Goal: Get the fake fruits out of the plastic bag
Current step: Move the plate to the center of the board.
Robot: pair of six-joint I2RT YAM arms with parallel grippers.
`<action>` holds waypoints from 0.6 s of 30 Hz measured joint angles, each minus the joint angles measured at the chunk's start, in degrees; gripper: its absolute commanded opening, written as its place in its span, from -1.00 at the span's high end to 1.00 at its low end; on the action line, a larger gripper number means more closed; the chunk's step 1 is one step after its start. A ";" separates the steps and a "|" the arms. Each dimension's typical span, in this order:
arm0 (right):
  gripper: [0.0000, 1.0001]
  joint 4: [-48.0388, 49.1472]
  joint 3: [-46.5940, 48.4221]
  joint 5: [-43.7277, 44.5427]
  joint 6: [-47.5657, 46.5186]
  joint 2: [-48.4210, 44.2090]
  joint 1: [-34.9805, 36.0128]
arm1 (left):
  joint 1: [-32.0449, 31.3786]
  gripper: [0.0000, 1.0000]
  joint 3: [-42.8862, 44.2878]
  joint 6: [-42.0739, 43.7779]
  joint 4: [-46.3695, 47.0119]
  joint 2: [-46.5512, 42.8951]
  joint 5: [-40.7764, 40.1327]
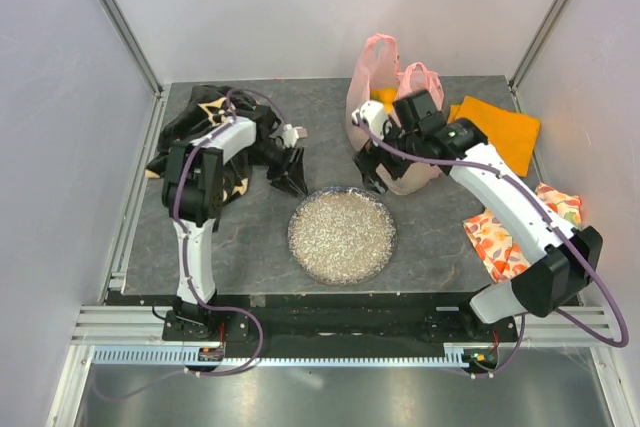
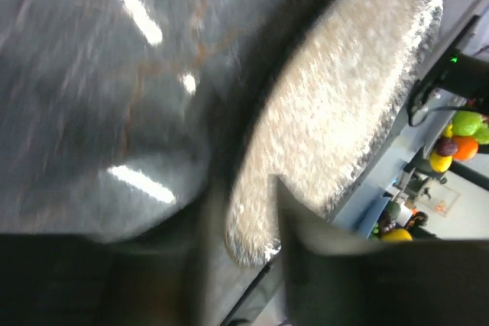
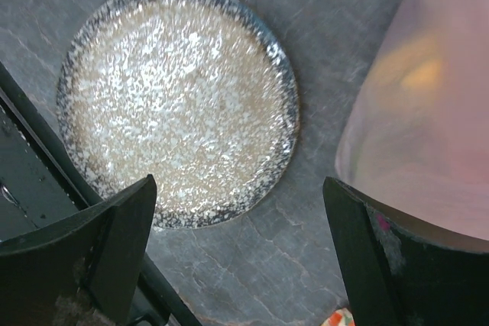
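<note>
The pink plastic bag stands at the back right of the table, its handles up. A yellow-orange fake fruit shows through its top, and in the right wrist view a yellowish shape glows through the bag's wall. My right gripper hangs at the bag's front left side, open wide with nothing between its fingers. My left gripper hovers just beyond the plate's back left rim. In its blurred wrist view the jaws stand apart and empty.
A round silvery glitter plate lies front centre. A dark patterned cloth sits back left under the left arm. An orange cloth lies to the right of the bag, and a floral cloth at the right edge.
</note>
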 measured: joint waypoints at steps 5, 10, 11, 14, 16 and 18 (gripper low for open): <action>-0.96 1.49 11.54 2.64 2.03 -0.72 -0.13 | 5.14 -0.46 0.22 1.38 -5.27 -11.72 1.79; -0.96 9.05 16.17 16.90 3.10 -4.07 -0.79 | 5.99 -0.94 16.31 1.60 -6.21 -17.16 2.49; -0.96 10.69 16.48 20.31 3.61 -4.42 -1.44 | 5.60 -0.99 20.24 1.36 -5.33 -16.85 2.16; -0.96 14.25 16.90 28.87 5.66 -3.91 -3.98 | 3.17 -0.99 35.41 -0.20 -0.90 -13.79 0.13; -0.96 15.28 16.57 32.96 6.95 -3.17 -5.22 | 1.46 -0.99 42.77 -1.66 4.02 -10.99 -1.33; -0.96 16.02 15.39 36.30 8.85 -2.49 -5.81 | -0.13 -0.99 46.82 -4.22 10.16 -7.98 -2.78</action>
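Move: The plastic bag stands about 8 cm ahead of my left hand and 19 cm to its right, its middle some 7 cm higher. The plate's middle is about 10 cm back, 9 cm right and 2 cm below; the black cloth lies 9 cm ahead, 17 cm left. From my right hand the bag is 12 cm ahead, 4 cm right and 10 cm below; the orange cloth lies 17 cm ahead, 23 cm right and 20 cm down. My left hand spreads its already parting fingers wide and comes free of the plate's far-left rim, rising steeply about 33 cm, then also going forward, while the wrist tips its fingers up to the front by some 60 degrees. My open right hand climbs and goes forward, then swings right and turns clockwise, ending high above the bag's right side. ##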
